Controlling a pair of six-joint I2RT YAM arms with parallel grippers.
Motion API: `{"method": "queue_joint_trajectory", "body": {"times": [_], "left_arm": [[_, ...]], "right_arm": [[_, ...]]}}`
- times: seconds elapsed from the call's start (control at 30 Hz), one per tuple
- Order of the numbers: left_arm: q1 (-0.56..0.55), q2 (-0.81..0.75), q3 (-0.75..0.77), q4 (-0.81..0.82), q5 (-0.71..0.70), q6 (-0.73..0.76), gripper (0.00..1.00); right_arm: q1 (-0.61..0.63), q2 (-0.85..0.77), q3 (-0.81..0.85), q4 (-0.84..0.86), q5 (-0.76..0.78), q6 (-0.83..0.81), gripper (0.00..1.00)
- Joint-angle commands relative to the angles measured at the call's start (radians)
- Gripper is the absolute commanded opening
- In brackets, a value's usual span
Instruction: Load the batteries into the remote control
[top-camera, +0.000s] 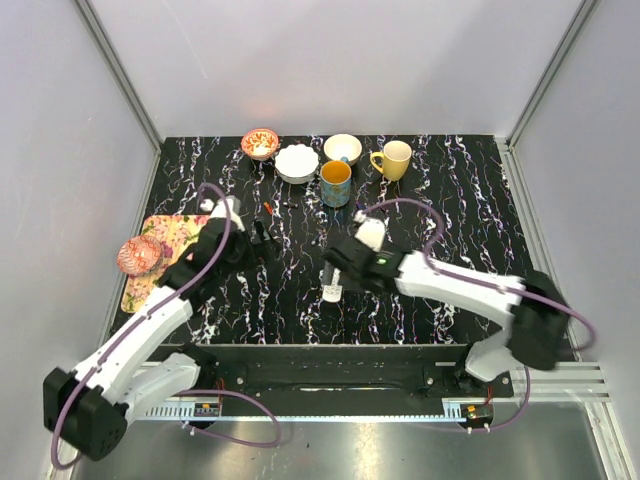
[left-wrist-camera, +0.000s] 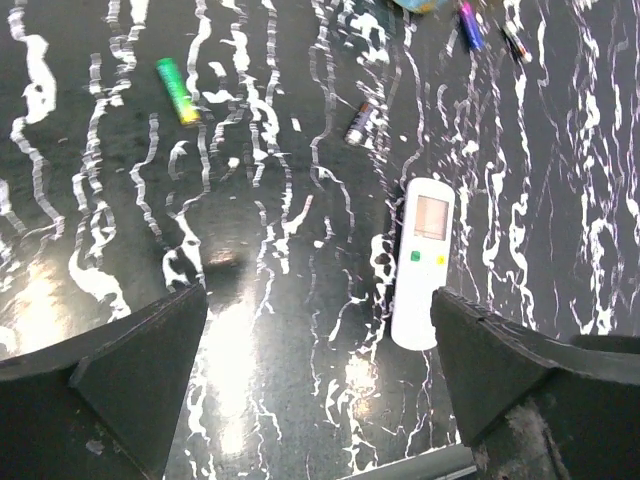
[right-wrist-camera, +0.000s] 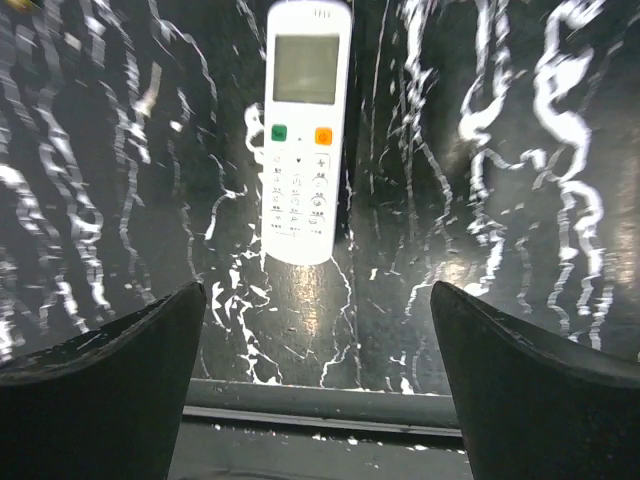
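Observation:
The remote control (right-wrist-camera: 303, 130) is a slim white bar lying flat on the black marbled table, display and buttons facing up. It also shows as the remote control (top-camera: 331, 291) near the table's front edge and the remote control (left-wrist-camera: 424, 262). My right gripper (right-wrist-camera: 315, 385) hangs open just short of its near end, touching nothing. My left gripper (left-wrist-camera: 318, 340) is open too, with the remote beside its right finger (left-wrist-camera: 520, 370). Loose batteries lie beyond: a green battery (left-wrist-camera: 177, 90), a dark battery (left-wrist-camera: 360, 122) and a purple battery (left-wrist-camera: 470, 25).
At the back stand a patterned bowl (top-camera: 260, 143), two white bowls (top-camera: 296, 163), a yellow mug (top-camera: 392, 159) and a blue mug (top-camera: 336, 183). A floral mat (top-camera: 170, 232) with a pink object (top-camera: 140, 255) lies left. The table's front rail (right-wrist-camera: 320, 400) runs under my right gripper.

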Motion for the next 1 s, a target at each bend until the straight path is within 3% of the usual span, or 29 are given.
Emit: {"method": "queue_joint_trajectory", "body": {"times": [0.0, 0.13, 0.37, 0.67, 0.97], "left_arm": [[-0.094, 0.126, 0.098, 0.070, 0.023, 0.128, 0.99], [-0.177, 0.299, 0.178, 0.076, 0.046, 0.156, 0.98], [-0.336, 0.604, 0.365, 0.062, -0.009, 0.182, 0.99], [-0.370, 0.842, 0.545, 0.013, -0.032, 0.217, 0.99], [-0.373, 0.988, 0.622, -0.019, -0.078, 0.234, 0.99]], "right_arm": [[0.005, -0.283, -0.094, -0.068, 0.202, -0.080, 1.00], [0.003, -0.470, -0.211, -0.074, 0.331, -0.112, 1.00], [0.000, -0.711, -0.358, 0.029, 0.350, -0.212, 1.00], [0.000, -0.675, -0.372, 0.083, 0.287, -0.256, 0.99], [0.000, -0.696, -0.385, 0.112, 0.270, -0.252, 1.00]]}}
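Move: From the open left hand, the remote control lies about 16 cm to the right, some 4 cm ahead and roughly 15 cm below. A black battery sits about 9 cm farther out than the remote and 4 cm to its left; the blue battery is some 16 cm beyond the remote and 5 cm to its right. From the right hand, already open and clear of the remote, it lies about 9 cm below, 4 cm ahead and 2 cm left. The left hand swings in over the remote, about 18 cm right and 10 cm down with a little forward at the end, still wide open and short of touching. Its wrist turns clockwise and its fingers point more steeply down. The right hand clears off up and then right, away from the remote, its fingertips tipping up and staying open. ##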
